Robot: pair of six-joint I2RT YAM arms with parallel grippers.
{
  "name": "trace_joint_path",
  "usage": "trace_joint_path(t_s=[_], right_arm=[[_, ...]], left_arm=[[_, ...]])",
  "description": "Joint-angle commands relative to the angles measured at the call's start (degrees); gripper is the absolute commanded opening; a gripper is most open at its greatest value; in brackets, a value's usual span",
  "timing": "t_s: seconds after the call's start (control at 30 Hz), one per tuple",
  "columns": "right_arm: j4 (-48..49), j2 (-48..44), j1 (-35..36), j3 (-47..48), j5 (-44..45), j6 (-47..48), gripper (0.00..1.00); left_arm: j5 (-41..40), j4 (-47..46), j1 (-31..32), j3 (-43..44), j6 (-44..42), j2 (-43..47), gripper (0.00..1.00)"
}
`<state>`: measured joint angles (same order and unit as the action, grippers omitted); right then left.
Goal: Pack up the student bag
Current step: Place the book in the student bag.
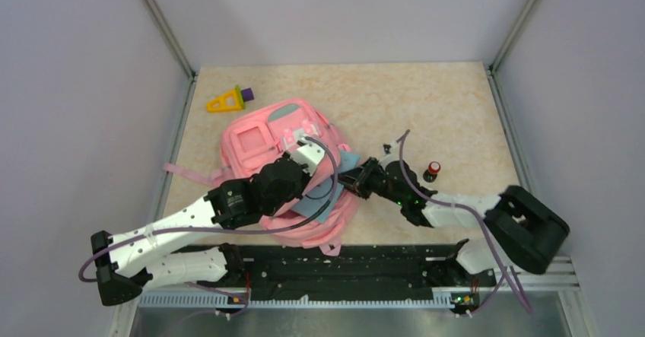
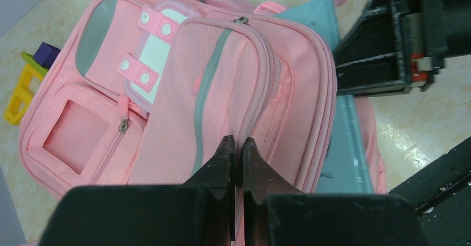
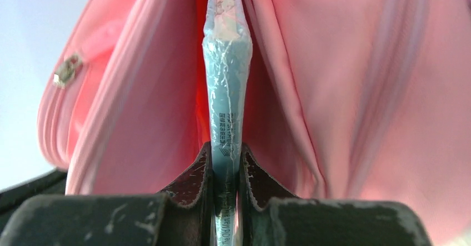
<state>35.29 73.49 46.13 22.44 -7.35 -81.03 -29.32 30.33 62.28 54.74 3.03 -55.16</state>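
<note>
The student bag (image 1: 258, 135) lies on the left half of the table, pink with grey-green stripes and white patches. My left gripper (image 1: 313, 142) rests on its middle. In the left wrist view the fingers (image 2: 237, 141) are shut, pinching the pink fabric of the bag (image 2: 166, 118) by the zipper seam. A teal shrink-wrapped book (image 1: 319, 202) sticks out of the bag's right side. My right gripper (image 1: 357, 179) is shut on the book's edge (image 3: 226, 79), which points edge-on into the bag's pink opening (image 3: 361, 90). The book's flat cover (image 2: 344, 146) shows beside the bag.
A yellow triangle toy with a purple block (image 1: 227, 101) lies at the back left, just beyond the bag. A small red-and-black bottle (image 1: 432, 171) stands behind the right arm. The right gripper's black body (image 2: 389, 35) sits close to the bag's right side. Walls enclose the table.
</note>
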Motion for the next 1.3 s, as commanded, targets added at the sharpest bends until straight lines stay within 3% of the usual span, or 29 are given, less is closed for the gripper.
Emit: trace_joint_path(t_s=[0.0,0.4,0.53,0.7,0.87,1.0,1.13,1.27], right_arm=[[21.95,9.03,1.95,8.40,4.71,-3.51,0.00],[25.70,31.22,7.64,22.90,11.75,0.29,0.01],[23.51,33.12,8.11,24.83,12.46,3.85,0.30],[15.84,25.20,8.98,19.78,18.40,10.40,0.66],[8.92,15.40,9.50,12.98,21.54,14.17,0.72],[-4.56,3.68,11.93,8.49,28.03,19.19,0.77],[-19.20,-9.42,14.24,3.00,35.73,20.61,0.79],[-33.76,-21.85,16.39,0.02,44.85,21.00,0.81]], left_arm=[[1.15,-12.04,0.18,0.48,-0.22,2.69,0.00],[3.85,-12.66,-0.11,-0.51,1.01,2.01,0.00],[3.90,-12.64,-0.23,-0.81,0.96,1.63,0.00],[3.03,-12.82,-0.22,-0.97,0.75,1.59,0.00],[1.73,-13.01,-0.26,-0.95,0.35,1.54,0.00],[0.79,-12.92,-0.24,-1.50,1.17,1.34,0.00],[5.00,-12.88,-0.23,-0.99,3.46,-0.65,0.00],[6.55,-14.98,-0.27,-0.44,10.70,-4.56,0.00]])
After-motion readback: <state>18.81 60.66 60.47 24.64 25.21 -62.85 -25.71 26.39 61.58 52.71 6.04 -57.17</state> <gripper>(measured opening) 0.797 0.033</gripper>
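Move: The right hand holds the book at the bag's open side. The inside of the bag, where the book is to go, is about 8 cm to its left, 2 cm ahead and 4 cm below. The flap edge pinched in the left fingers is some 11 cm left of the right hand, level fore and aft, and about 5 cm higher. From the left hand, the bag's inside lies roughly 3 cm right, 2 cm ahead and 9 cm down. Still pinching the book by its edge, the right hand pushes it forward-left and slightly down into the bag, under the raised flap, roughly 13 cm. There its fingers open wide and release the book, and it backs out right and back about 15 cm, rising a little and turning clockwise with a roll. The left hand keeps the flap pinched up, sagging a centimetre or two at the last. ##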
